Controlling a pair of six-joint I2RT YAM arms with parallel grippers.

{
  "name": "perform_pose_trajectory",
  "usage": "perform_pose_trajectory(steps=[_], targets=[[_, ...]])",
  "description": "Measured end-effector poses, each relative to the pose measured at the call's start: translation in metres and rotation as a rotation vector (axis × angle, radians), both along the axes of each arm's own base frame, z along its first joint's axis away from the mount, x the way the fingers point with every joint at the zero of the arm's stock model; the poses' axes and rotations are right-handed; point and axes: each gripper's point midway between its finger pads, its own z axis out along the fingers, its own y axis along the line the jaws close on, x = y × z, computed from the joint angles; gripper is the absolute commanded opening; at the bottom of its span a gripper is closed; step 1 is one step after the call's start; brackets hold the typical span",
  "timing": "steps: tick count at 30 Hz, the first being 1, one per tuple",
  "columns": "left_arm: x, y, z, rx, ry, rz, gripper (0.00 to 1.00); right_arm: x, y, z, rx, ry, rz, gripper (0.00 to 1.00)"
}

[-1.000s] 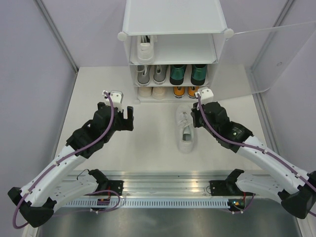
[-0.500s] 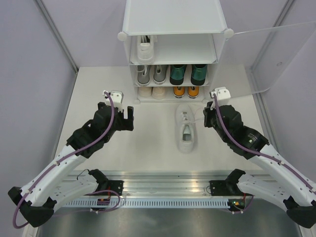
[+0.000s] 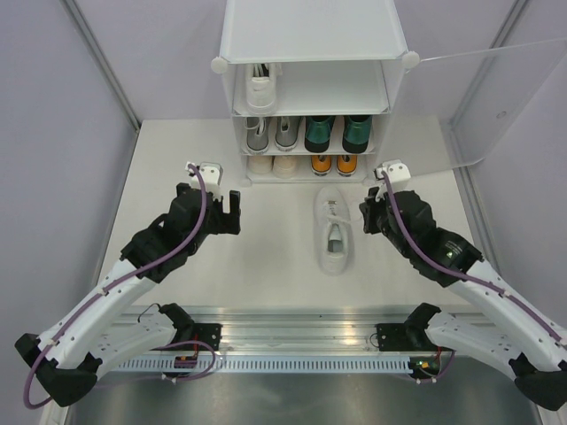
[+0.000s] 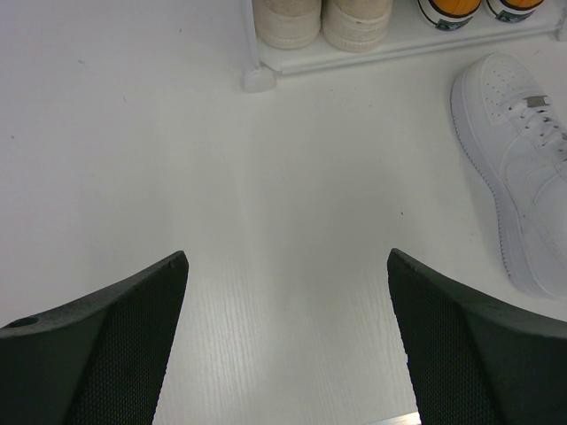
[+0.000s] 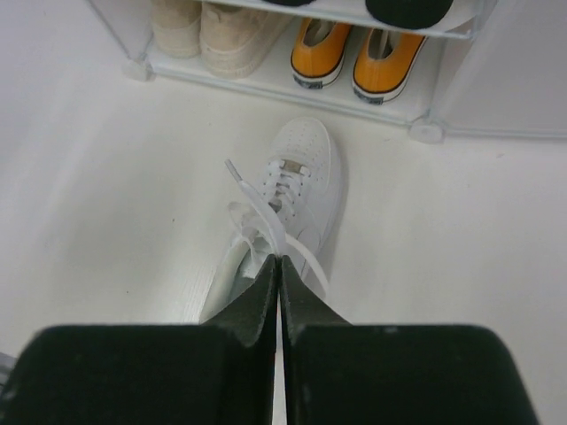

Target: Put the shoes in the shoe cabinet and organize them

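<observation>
One white sneaker [image 3: 335, 232] lies on the table in front of the shoe cabinet [image 3: 314, 35], toe toward it. My right gripper [image 3: 366, 213] hovers just right of the sneaker [image 5: 306, 173]. In the wrist view it [image 5: 280, 258] is shut on a lifted loop of the white lace [image 5: 257, 208]. The left gripper [image 3: 211, 191] hangs open over bare table left of the sneaker [image 4: 523, 159], holding nothing [image 4: 288, 266]. The other white sneaker [image 3: 260, 87] is on the top shelf. The grey [image 3: 270, 133] and green [image 3: 338, 133] pairs fill the middle shelf, the cream [image 3: 273, 164] and orange [image 3: 334, 164] pairs the bottom one.
The frosted door [image 3: 496, 97] stands swung open at the right of the cabinet. Grey walls close in both sides of the white table [image 3: 177, 159]. A metal rail [image 3: 292, 341] with the arm bases runs along the near edge.
The right gripper has swung right, then eased left toward the sneaker, staying shut. The left arm has not moved.
</observation>
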Motion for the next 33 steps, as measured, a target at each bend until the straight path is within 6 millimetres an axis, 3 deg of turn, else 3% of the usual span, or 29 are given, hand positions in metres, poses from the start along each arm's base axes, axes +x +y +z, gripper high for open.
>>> perform_pose_trajectory(steps=[6, 16, 33], targets=[[0.000, 0.000, -0.001, 0.001, 0.002, -0.001, 0.95, -0.002, 0.018, -0.061, -0.049, 0.146, 0.059, 0.01], [0.000, -0.001, -0.001, 0.000, 0.004, -0.004, 0.95, 0.006, 0.044, -0.068, 0.028, 0.162, 0.103, 0.01], [-0.001, -0.004, -0.002, -0.007, 0.010, -0.021, 0.95, 0.010, 0.055, -0.183, -0.097, 0.428, 0.052, 0.01]])
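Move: The white shoe lies below the right hand, its middle about 6 cm to the left, 4 cm ahead and some 22 cm down, toe towards the cabinet. The orange pair on the bottom shelf is roughly 30 cm ahead of this hand, 4 cm left and 20 cm below, with the green pair above them at about 29 cm ahead, 4 cm left and 8 cm below. From the left hand the white shoe lies about 32 cm right, 3 cm ahead and 20 cm down. With its fingers still shut on a lace of the white shoe, the right hand drops quickly by some 7 cm while swinging left, then eases leftward almost level until it is over the shoe. From there it sinks nearly straight towards the ankle opening, about 18 cm down and 5 cm left in all, the fingers tipping some 25 degrees further down and staying closed. ##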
